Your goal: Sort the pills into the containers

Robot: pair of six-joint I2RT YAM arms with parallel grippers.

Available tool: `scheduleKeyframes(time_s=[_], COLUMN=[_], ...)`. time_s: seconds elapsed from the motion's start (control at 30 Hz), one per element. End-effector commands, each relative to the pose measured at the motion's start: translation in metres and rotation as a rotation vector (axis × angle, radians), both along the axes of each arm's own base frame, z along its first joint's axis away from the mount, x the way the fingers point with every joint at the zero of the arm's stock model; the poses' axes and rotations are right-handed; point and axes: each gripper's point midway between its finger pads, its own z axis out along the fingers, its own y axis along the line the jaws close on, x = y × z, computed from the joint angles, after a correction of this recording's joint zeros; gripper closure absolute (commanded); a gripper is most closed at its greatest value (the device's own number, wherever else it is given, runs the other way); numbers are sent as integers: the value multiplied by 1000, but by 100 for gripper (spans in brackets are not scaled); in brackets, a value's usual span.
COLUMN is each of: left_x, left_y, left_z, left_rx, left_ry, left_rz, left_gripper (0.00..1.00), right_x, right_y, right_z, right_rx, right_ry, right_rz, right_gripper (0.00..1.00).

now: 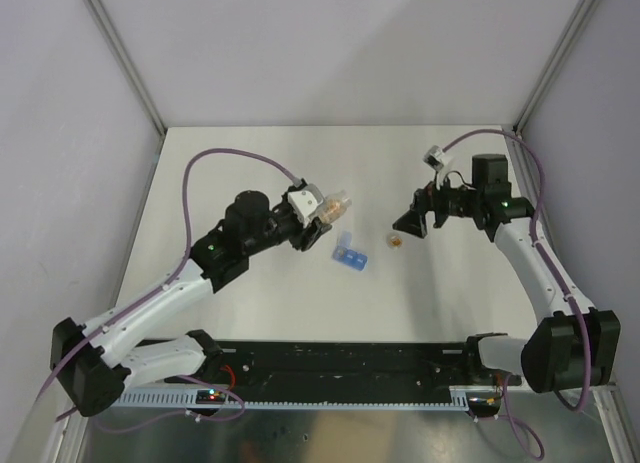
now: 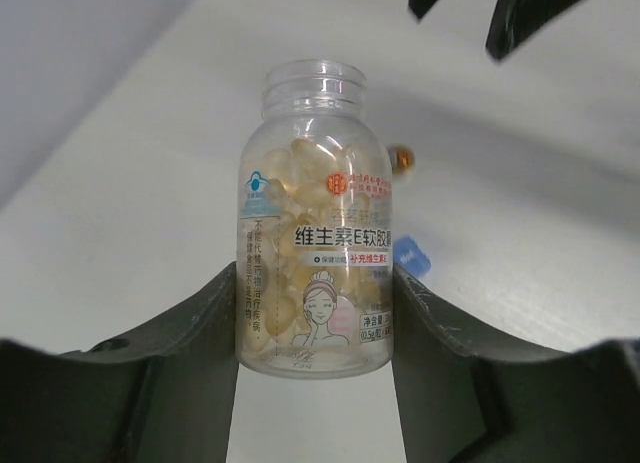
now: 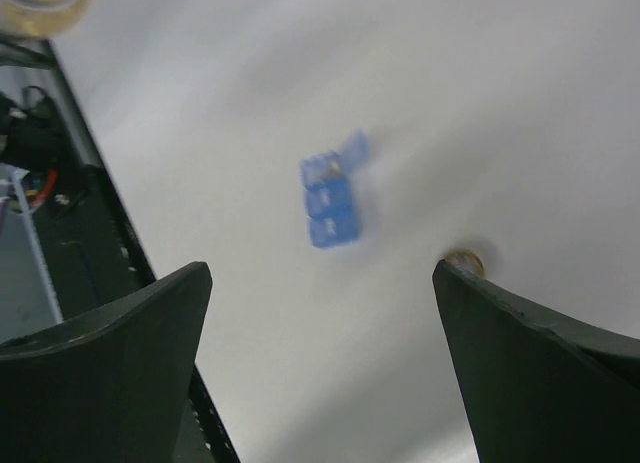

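My left gripper (image 1: 322, 219) (image 2: 314, 279) is shut on a clear, capless bottle (image 1: 336, 204) (image 2: 315, 233) full of pale yellow pills, held off the table. A small light-blue pill box (image 1: 350, 255) (image 3: 330, 199) (image 2: 411, 255) lies mid-table; its square compartments are the containers, and one lid stands open. A small round amber object (image 1: 395, 241) (image 2: 401, 159) (image 3: 466, 261) lies on the table to the box's right. Just right of that object, above the table, my right gripper (image 1: 412, 223) (image 3: 320, 273) hangs open with nothing between its fingers. The object peeks out beside its right fingertip.
The white table (image 1: 300, 313) is walled by pale panels on three sides. A black rail (image 1: 340, 358) (image 3: 90, 223) with the arm bases runs along the near edge. My right gripper's dark fingers (image 2: 525, 13) show at the top of the left wrist view.
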Motion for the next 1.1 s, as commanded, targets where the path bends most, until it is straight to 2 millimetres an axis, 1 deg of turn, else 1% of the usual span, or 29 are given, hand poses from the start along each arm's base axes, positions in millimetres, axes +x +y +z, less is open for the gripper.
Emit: scheduleKeyframes(time_s=[0.0,0.03,0.13,0.3,0.37,0.5,0.63,0.73,0.9,1.07], left_x=[-3,-4,-6,-15,-17,-21,-20,-19,-14,-8], left_y=[-6,-7,-13,-25,-27,-30,-32,-35,-37,-37], left_z=[72,79,99,123,127,127,123,119,108,101], left_rx=[-123,-131,-165,-231,-240,-236,-222,-211,-182,-159], left_ry=[-82,-83,-67,-4,19,43,47,51,55,48], left_rz=[-16,-22,-43,-90,-100,-112,-112,-113,-102,-80], left_gripper=[100,100,100,100,100,100,100,100,100,100], right_x=[-13,-15,-9,11,18,25,23,19,10,4], right_y=[41,49,67,83,88,96,104,109,116,116], right_z=[59,64,86,115,125,146,160,164,167,169], right_rx=[60,65,93,126,143,181,201,201,200,192], right_ry=[-98,-101,-131,-157,-160,-168,-173,-181,-179,-178], right_rz=[186,206,226,200,196,195,209,217,238,244], right_gripper=[1,1,1,1,1,1,1,1,1,1])
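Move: The right gripper, empty and wide open, has the pill bottle it goes for about 17 cm to its left, 1 cm ahead and some 3 cm higher. The blue pill box lies about 13 cm left of that gripper and 2 cm ahead, the bottle cap 2 cm left and 6 cm ahead, both roughly 18 cm below. From the left gripper, which already holds the bottle, the right gripper is about 19 cm to the right, level fore and aft, and 3 cm lower. Raise the right gripper some 14 cm while swinging it about 11 cm left and slightly forward, fingers kept wide open and turning a little counter-clockwise, until it is close by the bottle's open mouth. Keep the left gripper's hold on the bottle and lift it about 9 cm, overshooting slightly before settling, as you ease it right to meet the other hand and tilt the wrist some 10 degrees. ##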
